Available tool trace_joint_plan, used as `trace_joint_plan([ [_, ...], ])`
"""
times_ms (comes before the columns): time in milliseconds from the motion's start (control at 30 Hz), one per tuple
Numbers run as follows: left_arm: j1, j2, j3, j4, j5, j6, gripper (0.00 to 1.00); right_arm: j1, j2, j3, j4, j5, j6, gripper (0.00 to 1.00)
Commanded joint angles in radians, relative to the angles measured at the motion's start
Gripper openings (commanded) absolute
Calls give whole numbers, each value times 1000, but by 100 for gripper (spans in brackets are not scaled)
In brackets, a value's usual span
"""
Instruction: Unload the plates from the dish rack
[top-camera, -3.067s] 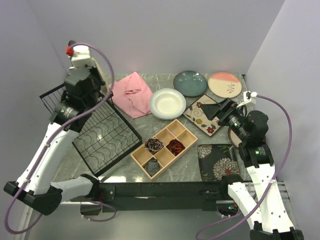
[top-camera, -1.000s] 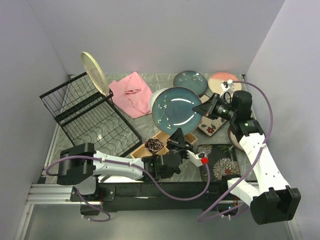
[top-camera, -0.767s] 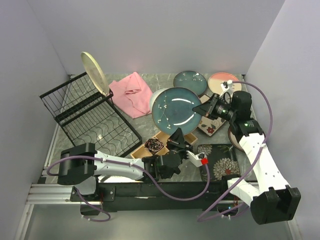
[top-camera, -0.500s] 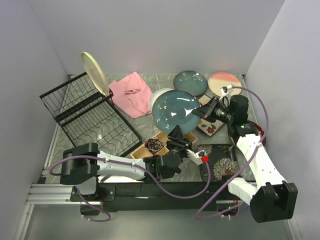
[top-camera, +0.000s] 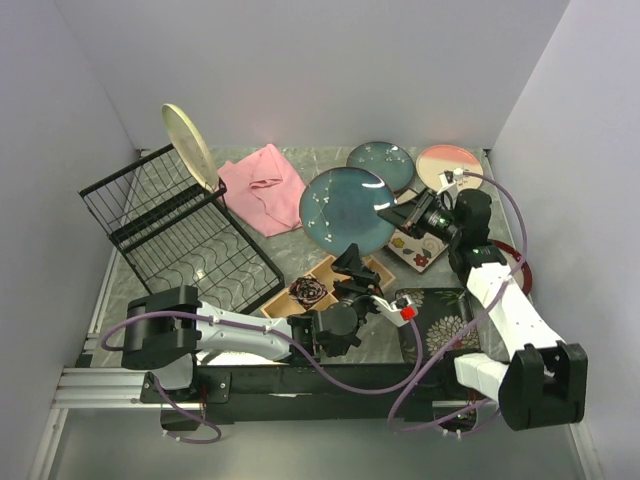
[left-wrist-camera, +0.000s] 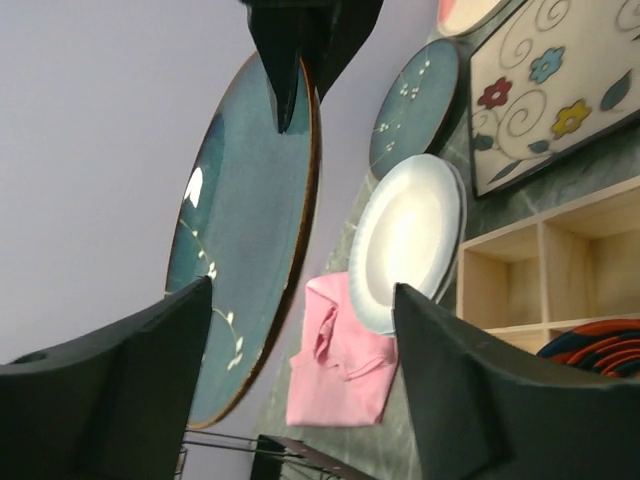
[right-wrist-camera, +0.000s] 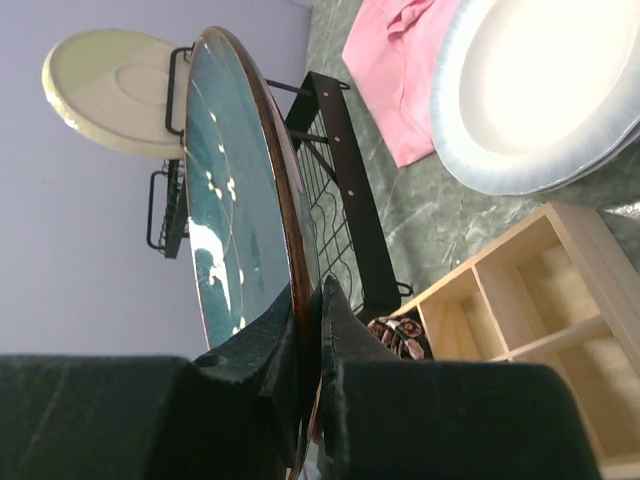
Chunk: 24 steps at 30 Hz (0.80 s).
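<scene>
A large round teal plate (top-camera: 345, 205) hangs tilted on edge above the table's middle. My right gripper (top-camera: 392, 215) is shut on its right rim, with the rim pinched between the fingers (right-wrist-camera: 318, 320). Just below the plate's lower edge, my left gripper (top-camera: 352, 262) stands open and apart from it. In the left wrist view the teal plate (left-wrist-camera: 250, 230) rises beyond the spread left gripper (left-wrist-camera: 300, 390). The black wire dish rack (top-camera: 185, 235) sits at the left. A cream plate (top-camera: 190, 145) stands upright at its back corner.
Lying on the table are a pink cloth (top-camera: 265, 185), a white plate (left-wrist-camera: 410, 240), a small teal plate (top-camera: 380, 160), a pink-cream plate (top-camera: 447, 160), a square cream floral plate (top-camera: 420, 245), a square black floral plate (top-camera: 435, 320) and a dark red plate (top-camera: 520, 270). A wooden compartment tray (top-camera: 330, 285) sits front centre.
My left gripper has opened and let go of the teal plate's lower rim. The right gripper alone holds the plate and has carried it a little farther back and left.
</scene>
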Motion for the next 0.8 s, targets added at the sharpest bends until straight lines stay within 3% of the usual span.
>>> trace_joint_plan([
  [0,-6,-26,-5,24,38,-125,84,-14,40,80,256,-49,118,0],
  [67,-6,-40,8,-47,60,-229,99,-32,60,97,292,-44,143,0],
  [200,-5,-98,-8,-131,127,-416,99,-69,138,158,342,-18,181,0],
  [400,65,-257,-7,-370,316,-822,100,-115,286,311,298,108,138,0],
  [533,207,-409,-21,-496,561,-1246,99,-127,415,420,299,195,117,0],
  [633,251,-490,-42,-546,639,-1370,99,-135,529,525,264,256,98,0],
  [767,291,-601,-108,-565,578,-1432,99,-138,691,654,240,321,66,0],
])
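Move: The right hand holds a teal plate by its near right edge and is bound for the teal plate lying on the table, about 26 cm ahead, 2 cm right and 20 below. At that same drop, the white plates lie some 14 cm ahead and 12 left of the hand, the square flowered plate about 7 ahead and 11 right. The table's teal plate is roughly 37 cm ahead, 12 right and 20 below the left hand. Still pinching the held plate's edge, the right hand carries it forward about 20 cm and some 8 cm rightward, nearly level, speeding up over the white plates towards the teal plate on the table and turning about 20 degrees clockwise. The left fingers, already off the plate, open fully; that hand eases back and down, then lifts and swings left, rolling its right side up and tipping down. ##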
